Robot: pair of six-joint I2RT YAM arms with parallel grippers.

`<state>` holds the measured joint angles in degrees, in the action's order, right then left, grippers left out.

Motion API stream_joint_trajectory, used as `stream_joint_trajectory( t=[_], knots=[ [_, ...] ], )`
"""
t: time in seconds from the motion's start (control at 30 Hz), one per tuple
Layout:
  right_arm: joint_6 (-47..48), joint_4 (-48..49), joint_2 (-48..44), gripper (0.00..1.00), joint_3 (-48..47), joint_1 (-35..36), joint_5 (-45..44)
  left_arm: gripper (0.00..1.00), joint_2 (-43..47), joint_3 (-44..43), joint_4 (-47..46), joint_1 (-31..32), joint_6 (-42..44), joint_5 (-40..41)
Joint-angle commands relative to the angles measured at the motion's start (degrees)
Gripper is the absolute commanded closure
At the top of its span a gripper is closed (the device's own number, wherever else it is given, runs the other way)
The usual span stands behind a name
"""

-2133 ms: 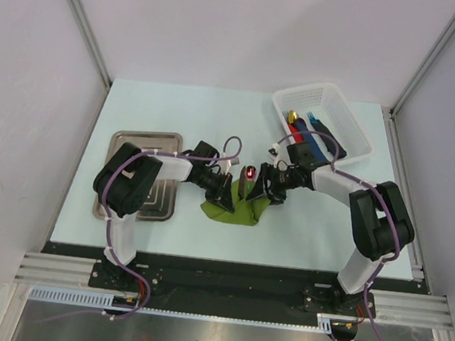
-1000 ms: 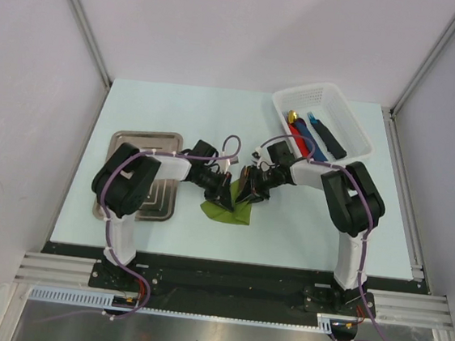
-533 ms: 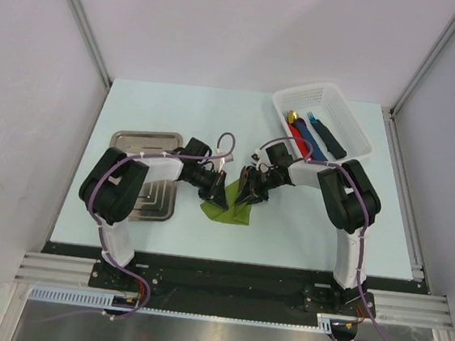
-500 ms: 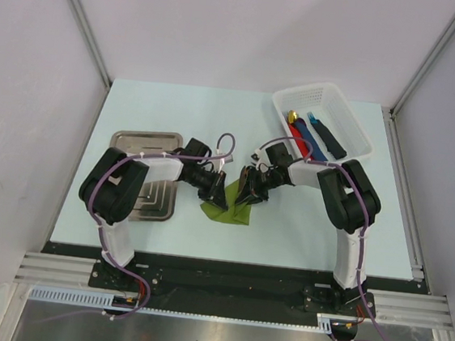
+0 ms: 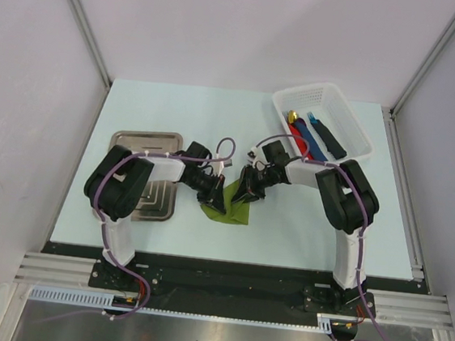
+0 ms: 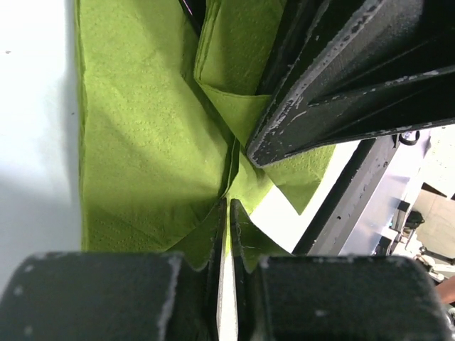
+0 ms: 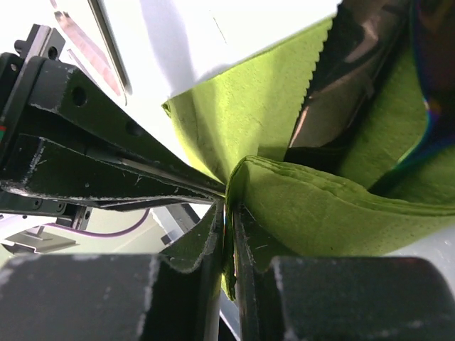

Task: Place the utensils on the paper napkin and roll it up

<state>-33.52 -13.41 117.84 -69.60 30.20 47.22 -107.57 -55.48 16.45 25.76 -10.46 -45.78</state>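
The olive-green paper napkin [image 5: 231,212] lies bunched and folded at mid-table between both grippers. My left gripper [image 5: 216,195] is at its left side; in the left wrist view its fingertips [image 6: 228,206] pinch a raised fold of the napkin [image 6: 142,142]. From the right, my right gripper [image 5: 247,191] meets it nearly tip to tip. Its jaws [image 7: 229,210] are shut on a thin folded edge of the napkin [image 7: 249,121]. A dark shiny utensil [image 7: 340,85] lies inside the folds, mostly hidden.
A silver metal tray [image 5: 137,141] sits left of the napkin, partly under my left arm. At the back right a white basket [image 5: 353,133] holds red, blue and dark pieces. The left gripper's black fingers [image 7: 92,142] cross the right wrist view.
My right gripper came in from the right and closed up against the left one. The napkin is gathered narrower. In the last second the left elbow shifted slightly; the grippers barely moved.
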Motion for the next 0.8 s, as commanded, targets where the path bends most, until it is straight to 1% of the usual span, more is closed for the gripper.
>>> stream_joint_trajectory(
  t=[0.0, 0.1, 0.2, 0.33, 0.43, 0.5, 0.53, 0.57, 0.6, 0.63, 0.67, 0.7, 0.73, 0.77],
  knots=[
    [-0.85, 1.1, 1.42, 0.85, -2.11, 0.48, -0.02, 0.91, -0.1, -0.59, -0.71, -0.18, 1.05, 0.43],
    [-0.85, 1.19, 2.13, 0.85, -2.55, 0.57, 0.06, 0.93, 0.08, -0.68, -0.63, -0.18, 1.05, 0.52],
    [-0.58, 1.19, 2.83, 0.85, -2.82, 0.83, 0.06, 0.92, 0.6, -0.5, -0.71, -0.45, 0.88, 0.17],
    [0.2, 1.19, 3.45, 0.81, -2.56, 0.74, -0.2, 0.91, 2.8, 1.16, -2.55, -1.67, 0.62, -0.89],
    [0.29, 1.54, 3.36, 0.73, -2.2, 0.66, 0.15, 0.89, 4.38, 3.09, -5.28, -3.78, -1.75, -3.35],
    [0.12, 1.81, 3.27, 0.64, -2.03, 0.65, 0.24, 0.87, 6.49, 4.15, -8.7, -5.63, -4.2, -4.4],
    [0.12, 1.89, 3.27, 0.58, -2.03, 0.74, 0.33, 0.82, 7.28, 5.29, -9.67, -6.24, -5.09, -4.58],
    [0.03, 2.07, 3.27, 0.48, -2.03, 0.74, 0.24, 0.79, 8.5, 5.73, -11.77, -7.46, -5.88, -4.93],
    [0.03, 2.16, 3.27, 0.45, -2.11, 0.66, 0.24, 0.75, 9.21, 6.17, -12.49, -8.0, -7.28, -5.19],
    [-0.06, 2.25, 3.27, 0.42, -2.12, 0.74, 0.24, 0.68, 9.65, 6.7, -13.1, -8.44, -7.9, -5.72],
    [-0.23, 2.33, 3.27, 0.37, -2.12, 0.74, 0.24, 0.64, 10.35, 6.88, -13.98, -8.88, -8.35, -5.9],
    [-0.23, 2.51, 3.27, 0.33, -2.12, 0.74, 0.24, 0.61, 10.62, 7.05, -14.68, -9.06, -9.48, -6.16],
    [-0.32, 2.42, 3.27, 0.29, -2.12, 0.74, 0.33, 0.55, 10.63, 7.4, -15.39, -9.23, -10.36, -6.69],
    [-0.32, 2.42, 3.27, 0.29, -2.03, 0.74, 0.15, 0.53, 10.36, 7.58, -16.09, -9.32, -11.33, -6.78]
  ],
)
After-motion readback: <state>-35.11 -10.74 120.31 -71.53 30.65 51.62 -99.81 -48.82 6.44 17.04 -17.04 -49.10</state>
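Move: Both hands are at the flap of the napkin folded over from the right, the left with nearly shut fingertips at its edge, the right pinching that edge. The napkin's middle is about 2 cm ahead of the left hand, and 2 cm left of the right, level with it. The utensils lie some 5 cm ahead and 3 cm right of the left hand, 3 cm straight ahead of the right. The tray is 22 cm left and 7 cm ahead of the left hand. The right fingers let go of the napkin's flap: the hand first sinks about 1 cm, then opens wide while rising about 1.5 cm and easing slightly left. The left hand stays put at the napkin for half the time, then comes away forward, up and left, about 5 cm in all, opening nearly halfway and turning some 10 degrees counter-clockwise. ##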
